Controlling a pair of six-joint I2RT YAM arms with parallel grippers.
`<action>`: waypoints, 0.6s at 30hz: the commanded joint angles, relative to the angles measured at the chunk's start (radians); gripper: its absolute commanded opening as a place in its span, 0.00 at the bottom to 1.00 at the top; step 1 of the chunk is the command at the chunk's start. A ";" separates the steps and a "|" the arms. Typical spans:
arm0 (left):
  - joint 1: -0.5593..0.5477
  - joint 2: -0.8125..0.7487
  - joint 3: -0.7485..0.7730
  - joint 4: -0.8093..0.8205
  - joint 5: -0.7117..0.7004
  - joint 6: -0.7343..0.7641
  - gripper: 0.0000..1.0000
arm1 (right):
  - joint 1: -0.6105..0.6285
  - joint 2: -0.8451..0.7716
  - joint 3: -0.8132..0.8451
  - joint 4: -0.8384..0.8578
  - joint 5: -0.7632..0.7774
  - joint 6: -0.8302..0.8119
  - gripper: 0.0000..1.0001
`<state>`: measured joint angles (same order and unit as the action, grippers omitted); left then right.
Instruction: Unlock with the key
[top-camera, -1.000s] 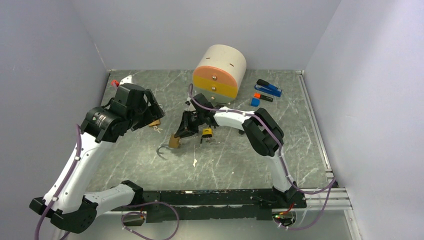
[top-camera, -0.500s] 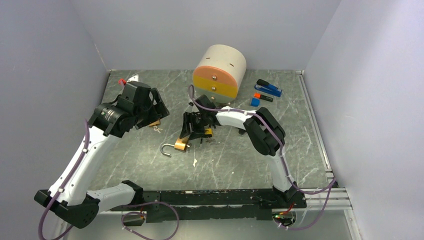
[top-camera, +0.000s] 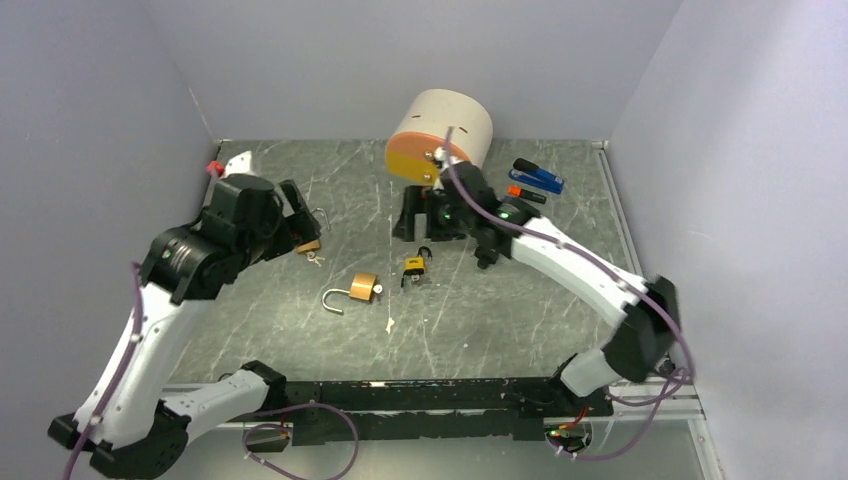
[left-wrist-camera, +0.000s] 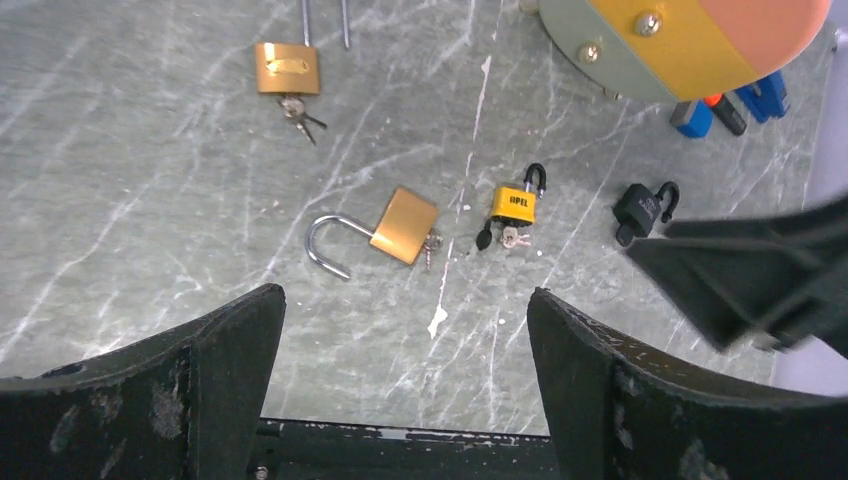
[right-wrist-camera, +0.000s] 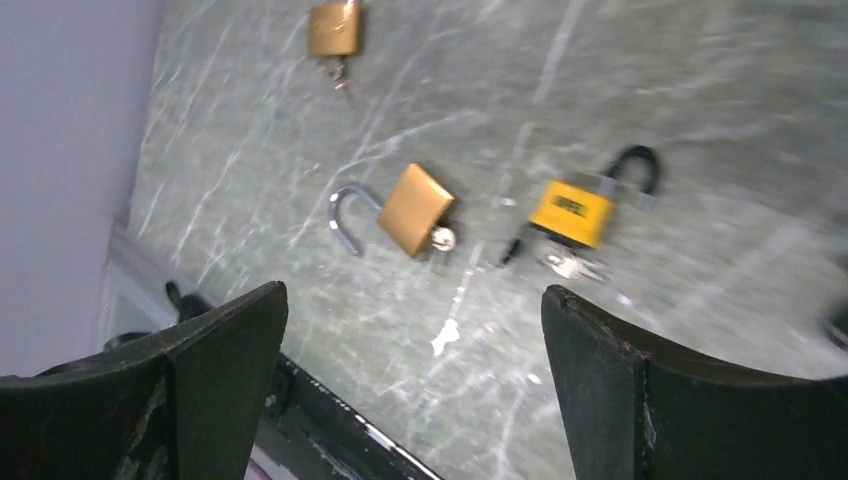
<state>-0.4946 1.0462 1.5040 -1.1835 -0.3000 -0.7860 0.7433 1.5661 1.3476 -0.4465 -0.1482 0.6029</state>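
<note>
A brass padlock (top-camera: 362, 288) lies flat mid-table, its steel shackle (top-camera: 332, 300) swung open and a key (top-camera: 378, 291) in its base. The left wrist view shows the padlock (left-wrist-camera: 404, 225) and key (left-wrist-camera: 432, 240) ahead of my open left gripper (left-wrist-camera: 405, 295). In the right wrist view the padlock (right-wrist-camera: 418, 210) and key (right-wrist-camera: 442, 238) lie beyond my open right gripper (right-wrist-camera: 415, 292). Neither gripper holds anything. From above, the left gripper (top-camera: 298, 225) hovers at the padlock's left. The right gripper (top-camera: 425, 215) hangs behind it, near the drawer unit.
A yellow padlock (top-camera: 413, 265) with keys lies right of the brass one. A second brass padlock (top-camera: 308, 245) sits under my left gripper, and a black padlock (left-wrist-camera: 640, 208) lies further right. A round drawer unit (top-camera: 440, 135) and a blue stapler (top-camera: 540, 178) stand at the back.
My right gripper opened, let go of the brass padlock and lifted back toward the drawer unit. The padlock now lies flat. My left gripper opened wider and drew slightly left.
</note>
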 joint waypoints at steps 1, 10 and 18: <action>-0.001 -0.100 0.069 -0.073 -0.117 0.054 0.94 | -0.007 -0.207 -0.053 -0.310 0.386 0.025 0.99; -0.001 -0.239 0.131 -0.092 -0.209 0.165 0.94 | 0.000 -0.638 0.052 -0.736 0.910 -0.042 0.99; -0.001 -0.324 0.202 -0.104 -0.267 0.225 0.94 | -0.002 -0.761 0.381 -0.980 1.148 0.000 0.99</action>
<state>-0.4946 0.7441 1.6451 -1.2831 -0.5022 -0.6170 0.7406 0.8276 1.6165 -1.2652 0.8265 0.5991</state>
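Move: The brass padlock that has just been worked, lying with the key in it, is about 11 cm to the right hand's left, level with it in reach and some 18 cm below. The yellow padlock lies nearly below that hand, about 6 cm ahead; the black padlock is roughly 10 cm ahead and 17 cm right, both some 18 cm down. From the left hand the brass padlock is about 6 cm ahead, 7 cm right and 29 cm below. Sweeping fast to the right and up, with some drawing back, the right hand goes about 40 cm away from the brass padlock, turning clockwise some 45 degrees while its fingers tip upward. The left hand backs off too, rising and going left and back about 14 cm in all, its fingers tipping up some 20 degrees. Both grippers stay wide open and empty. ##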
